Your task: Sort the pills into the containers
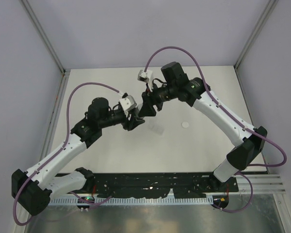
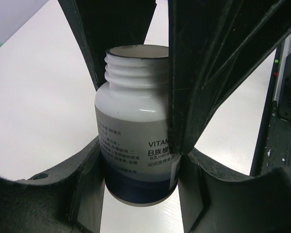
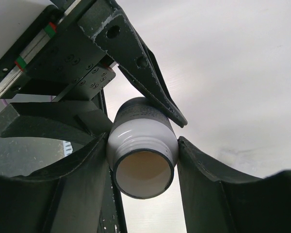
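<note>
A white bottle with a printed label and a bare threaded neck, its cap off, hangs above the table between both arms. My left gripper is shut on the bottle's lower body. My right gripper closes on the shoulder just below the open mouth, both fingers touching the bottle. In the top view the two grippers meet at the table's middle. A small clear packet lies flat just right of them. The pills do not show in any view.
A small white round cap lies on the table right of the packet. The white table is walled at the back and both sides. A black rail runs along the near edge by the arm bases.
</note>
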`<state>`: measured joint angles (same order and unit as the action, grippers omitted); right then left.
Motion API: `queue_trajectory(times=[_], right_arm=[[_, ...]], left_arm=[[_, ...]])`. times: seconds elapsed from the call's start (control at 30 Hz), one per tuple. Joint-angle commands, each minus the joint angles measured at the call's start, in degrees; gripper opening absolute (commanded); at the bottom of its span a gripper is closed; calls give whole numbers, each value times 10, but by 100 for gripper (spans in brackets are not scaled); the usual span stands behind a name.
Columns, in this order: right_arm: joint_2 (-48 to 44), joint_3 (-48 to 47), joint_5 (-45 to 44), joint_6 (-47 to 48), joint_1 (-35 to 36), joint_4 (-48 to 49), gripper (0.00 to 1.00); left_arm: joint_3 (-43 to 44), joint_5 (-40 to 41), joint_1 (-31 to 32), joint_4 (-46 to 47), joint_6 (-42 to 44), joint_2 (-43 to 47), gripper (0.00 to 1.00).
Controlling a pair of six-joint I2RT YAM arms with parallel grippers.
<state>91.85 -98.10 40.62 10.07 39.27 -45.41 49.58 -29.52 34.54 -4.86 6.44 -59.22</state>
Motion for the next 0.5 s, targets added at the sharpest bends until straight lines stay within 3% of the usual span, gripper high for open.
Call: queue_trajectory(times=[0.0,0.07,0.3,0.37,0.47], right_arm=[[-21,-19,-9,-11,2,8,13],[-26,-24,-11,-14,1,8,7],[-39,-49,-2,-25,-3,8,6],[-38,-60,8,-32,-8,8,6],[-33,-73,30,-45,-11,13,6]], left_arm=[[24,10,2,30,12,22,28],[28,4,1,27,16,25,41],[45,-5,-4,28,10,30,91],[49,-7,-4,28,6,38,99],[55,-7,-7,27,-4,47,100]])
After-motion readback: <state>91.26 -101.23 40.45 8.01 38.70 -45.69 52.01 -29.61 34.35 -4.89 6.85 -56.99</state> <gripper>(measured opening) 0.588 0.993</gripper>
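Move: The open pill bottle is between both hands. Its middle lies about 2 cm above the left hand, which is shut on its lower end, and some 2 cm below the right hand, which already grips it near the neck. Counted from the right hand, the clear tray lies on the table about 8 cm ahead, 6 cm to the right and 30 cm below; the white disc is some 9 cm ahead, 22 cm right and just as low. Upward, slowly at first and then quicker, both hands rise together with the pill bottle, the left about 3 cm and the right about 2.5 cm. On the way the left fingers open wide and let go of the bottle's lower end, staying spread on either side of it, while the right fingers keep their pinch near the neck. ##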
